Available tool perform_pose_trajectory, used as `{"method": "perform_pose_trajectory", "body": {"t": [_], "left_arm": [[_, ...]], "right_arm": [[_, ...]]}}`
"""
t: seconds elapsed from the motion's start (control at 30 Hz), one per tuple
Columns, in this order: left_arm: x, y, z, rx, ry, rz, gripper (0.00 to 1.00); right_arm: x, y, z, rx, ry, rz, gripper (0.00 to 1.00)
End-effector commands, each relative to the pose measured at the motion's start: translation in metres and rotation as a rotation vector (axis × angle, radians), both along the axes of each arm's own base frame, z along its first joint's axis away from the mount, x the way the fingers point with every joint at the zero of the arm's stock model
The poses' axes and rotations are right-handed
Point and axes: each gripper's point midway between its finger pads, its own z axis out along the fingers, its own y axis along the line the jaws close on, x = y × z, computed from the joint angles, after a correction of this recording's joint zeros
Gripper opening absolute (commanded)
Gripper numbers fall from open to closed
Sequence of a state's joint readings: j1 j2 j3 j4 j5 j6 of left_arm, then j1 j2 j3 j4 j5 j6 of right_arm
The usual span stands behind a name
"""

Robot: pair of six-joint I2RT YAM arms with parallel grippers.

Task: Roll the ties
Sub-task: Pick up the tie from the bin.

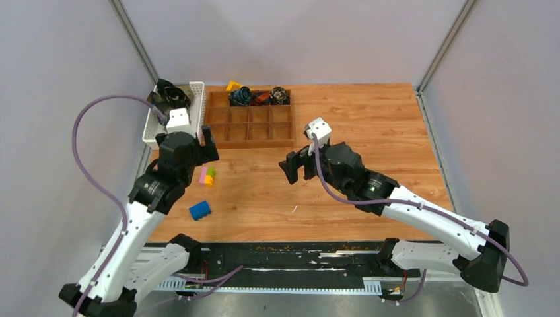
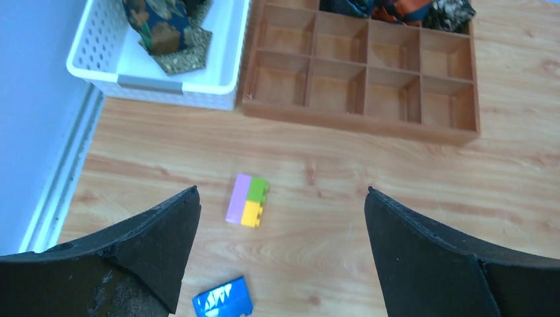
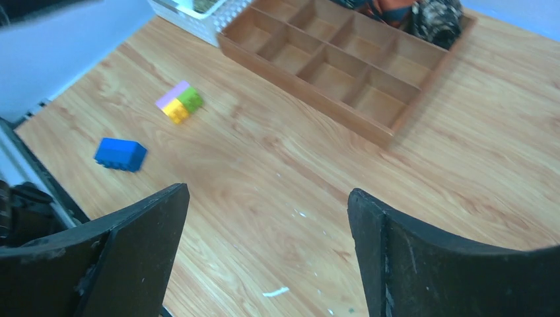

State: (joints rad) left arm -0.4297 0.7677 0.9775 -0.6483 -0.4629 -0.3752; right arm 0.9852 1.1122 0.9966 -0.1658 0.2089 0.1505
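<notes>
Three rolled ties sit in the back row of the wooden divided tray [image 1: 251, 142]: a navy one [image 1: 241, 96], a reddish one [image 1: 262, 98] and a mottled one [image 1: 280, 96]. More ties [image 1: 170, 94], loosely bundled, lie in the white basket [image 1: 150, 129]; the left wrist view shows a blue patterned tie [image 2: 158, 26] there. My left gripper [image 1: 208, 146] hovers open over bare wood just in front of the tray [image 2: 356, 123], nothing between its jaws. My right gripper [image 1: 296, 168] hangs open mid-table, holding nothing. In the right wrist view the mottled roll [image 3: 436, 16] shows at the tray's far corner.
A pink-green-yellow block [image 1: 207, 176] and a blue block [image 1: 200, 210] lie on the wood near the left arm. A yellow block [image 1: 233, 86] sits behind the tray. Grey walls close in the left, back and right sides.
</notes>
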Motion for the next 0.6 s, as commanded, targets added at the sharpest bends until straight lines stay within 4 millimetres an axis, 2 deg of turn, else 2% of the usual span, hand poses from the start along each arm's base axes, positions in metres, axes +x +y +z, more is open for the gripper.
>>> {"method": "perform_pose_trajectory", "body": {"t": [0.0,0.13,0.27,0.4,0.53,0.57], "left_arm": [[0.038,0.010,0.026,0.066,-0.054,0.118,1.00],[0.070,0.025,0.026,0.067,-0.035,0.241,1.00],[0.109,0.046,0.023,-0.017,-0.045,0.322,1.00],[0.144,0.076,0.023,-0.013,-0.066,0.432,1.00],[0.178,0.106,0.015,-0.039,-0.055,0.485,1.00],[0.185,0.121,0.012,-0.049,-0.048,0.503,1.00]], "right_arm": [[0.006,-0.031,0.001,-0.032,-0.036,-0.117,0.94],[0.006,-0.035,-0.008,-0.052,-0.040,-0.118,0.94],[0.009,-0.036,-0.032,-0.158,-0.035,-0.109,0.93],[0.011,-0.036,-0.053,-0.224,0.004,-0.112,0.93],[0.011,-0.035,-0.064,-0.225,0.037,-0.081,0.93],[0.012,-0.036,-0.066,-0.221,0.048,-0.077,0.93]]}}
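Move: The camouflage tie in the white bin lies about 29 cm ahead of my left hand, 20 cm to its left and 20 cm below. A black tie sits in the bin some 6 cm beyond that tie and 3 cm to its right. The wooden box's middle is about 27 cm ahead of my left hand and 11 cm right. From my right hand, the camouflage tie is roughly 31 cm ahead and 45 cm left. I send my empty left hand towards the ties in the bin, first straight forward and then veering left, about 15 cm out and 9 cm across, almost level, while it turns some 25 degrees counter-clockwise with fingers still wide open. Meanwhile my open right hand sinks over bare table, drifts a little to its right and rolls its left side down. ##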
